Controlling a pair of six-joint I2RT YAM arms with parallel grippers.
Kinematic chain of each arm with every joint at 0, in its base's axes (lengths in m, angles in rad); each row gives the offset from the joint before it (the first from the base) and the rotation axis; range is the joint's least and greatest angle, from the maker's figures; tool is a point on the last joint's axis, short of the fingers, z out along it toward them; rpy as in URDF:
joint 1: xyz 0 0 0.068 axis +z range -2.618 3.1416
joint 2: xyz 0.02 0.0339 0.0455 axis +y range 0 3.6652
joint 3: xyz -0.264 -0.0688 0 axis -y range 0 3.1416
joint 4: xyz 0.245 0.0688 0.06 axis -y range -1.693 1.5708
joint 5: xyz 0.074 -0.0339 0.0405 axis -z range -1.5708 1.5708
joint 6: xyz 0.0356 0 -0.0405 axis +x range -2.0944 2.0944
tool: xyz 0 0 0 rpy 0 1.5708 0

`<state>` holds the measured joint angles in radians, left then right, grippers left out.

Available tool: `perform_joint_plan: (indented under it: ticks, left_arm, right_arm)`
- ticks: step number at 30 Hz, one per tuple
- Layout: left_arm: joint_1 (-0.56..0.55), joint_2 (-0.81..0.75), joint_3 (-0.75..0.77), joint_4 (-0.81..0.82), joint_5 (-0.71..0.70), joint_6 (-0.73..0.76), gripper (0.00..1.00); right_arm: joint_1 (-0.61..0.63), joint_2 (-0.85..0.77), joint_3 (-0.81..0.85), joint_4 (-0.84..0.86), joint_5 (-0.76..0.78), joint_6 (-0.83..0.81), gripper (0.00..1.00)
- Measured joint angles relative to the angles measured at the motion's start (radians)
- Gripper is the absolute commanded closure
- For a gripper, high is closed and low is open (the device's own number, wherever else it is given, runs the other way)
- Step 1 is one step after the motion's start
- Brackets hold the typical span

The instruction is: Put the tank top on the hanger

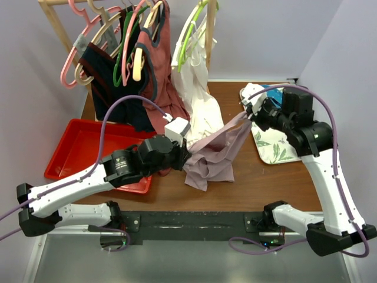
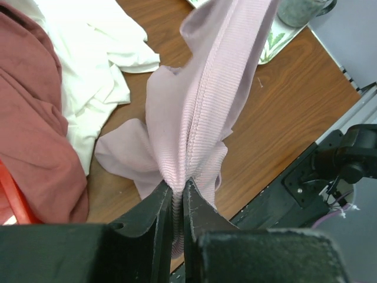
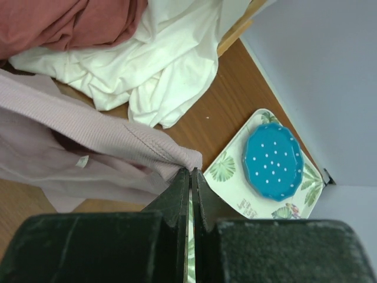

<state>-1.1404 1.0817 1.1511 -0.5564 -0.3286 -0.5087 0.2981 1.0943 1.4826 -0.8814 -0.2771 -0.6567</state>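
The pale mauve tank top [image 1: 213, 152] hangs stretched between my two grippers above the wooden table. My left gripper [image 1: 186, 155] is shut on a bunched ribbed seam of the tank top [image 2: 200, 100], with fabric pinched between its jaws [image 2: 177, 190]. Up and to the right, my right gripper [image 1: 250, 115] is shut on a hemmed corner of the tank top [image 3: 88, 127], gripped right at its tips [image 3: 191, 172]. The salmon-pink hanger [image 1: 75, 52] hangs on the rack at the far left, well away from both grippers.
A wooden rack [image 1: 54, 23] at the back holds several hangers, a rust-red tank top [image 1: 158, 65], a lime-green hanger [image 1: 191, 29] and a white garment [image 1: 199, 103] spilling onto the table. A red tray [image 1: 68, 150] lies left. A leaf-patterned tray [image 1: 275, 148] carries a blue plate [image 3: 273, 160].
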Motion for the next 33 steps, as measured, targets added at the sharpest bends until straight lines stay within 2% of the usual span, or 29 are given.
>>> perform_joint_plan:
  ticks: [4,7,9,11,13,15,16,17,19,20,22,23,26,29,33]
  left_arm:
    - [0.008,-0.018,0.000,-0.012,0.006,0.029,0.88]
    - [0.011,-0.054,-0.004,-0.011,0.011,0.044,0.83]
    - [0.013,-0.094,-0.032,0.000,0.031,0.049,0.74]
    - [0.013,-0.131,-0.101,0.039,0.058,0.047,0.70]
    - [0.014,-0.162,-0.223,0.100,0.104,0.027,0.67]
    - [0.015,-0.163,-0.372,0.174,0.165,-0.003,0.56]
    - [0.014,-0.143,-0.446,0.220,0.195,-0.023,0.43]
    - [0.014,-0.116,-0.497,0.246,0.217,-0.032,0.36]
    - [0.014,-0.040,-0.590,0.272,0.252,-0.062,0.26]
    - [0.014,-0.014,-0.609,0.271,0.256,-0.072,0.25]
    - [0.015,0.018,-0.615,0.250,0.249,-0.085,0.23]
    - [0.016,0.015,-0.607,0.240,0.241,-0.086,0.23]
    - [0.017,-0.036,-0.516,0.175,0.208,-0.074,0.23]
    - [0.019,-0.169,-0.367,0.125,0.190,-0.037,0.20]
    - [0.019,-0.333,-0.134,0.059,0.113,0.028,0.14]
  right_arm:
    - [-0.015,0.007,0.051,-0.021,-0.002,0.014,1.00]
    - [-0.023,0.001,0.044,-0.040,-0.025,-0.005,1.00]
    - [-0.024,-0.022,-0.027,-0.044,-0.053,-0.041,1.00]
    - [-0.024,-0.058,-0.161,-0.055,-0.075,-0.079,1.00]
    - [-0.024,-0.070,-0.298,-0.067,-0.093,-0.109,1.00]
    - [-0.024,-0.045,-0.436,-0.076,-0.116,-0.132,0.96]
    - [-0.024,-0.021,-0.495,-0.075,-0.126,-0.136,0.91]
    - [-0.024,0.009,-0.539,-0.077,-0.135,-0.137,0.75]
    - [-0.024,0.073,-0.589,-0.078,-0.145,-0.129,0.51]
    - [-0.024,0.108,-0.596,-0.079,-0.153,-0.128,0.33]
    - [-0.024,0.159,-0.591,-0.072,-0.168,-0.114,0.22]
    - [-0.024,0.178,-0.582,-0.071,-0.171,-0.111,0.12]
    - [-0.033,0.178,-0.536,-0.056,-0.185,-0.076,0.01]
    - [-0.080,0.128,-0.498,0.004,-0.223,-0.016,0.01]
    - [-0.174,0.076,-0.501,0.090,-0.391,0.053,0.02]
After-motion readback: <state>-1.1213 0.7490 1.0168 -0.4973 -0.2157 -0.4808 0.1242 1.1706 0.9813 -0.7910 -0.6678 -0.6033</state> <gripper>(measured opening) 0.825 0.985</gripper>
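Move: Both grippers already hold the tank top up between them. The bare table where it goes is about 9 cm right of and 25 cm below the left hand; from the right hand it is roughly 8 cm back, 10 cm left and 31 cm down. From the left hand, the white garment's hem lies some 18 cm ahead, 5 cm right, and the red top's hem 12 cm ahead, 6 cm left. The leafy tray sits about 12 cm ahead and 14 cm right of the right hand. Still pinching the tank top at its two ends, both hands swing it down and back onto the bare table, dropping nearly 25 cm while the fingers tip downward. Both grippers let go low over the wood. The left then shoots up to above its starting height; the wide-open right rises only some 7 cm, easing forward. ##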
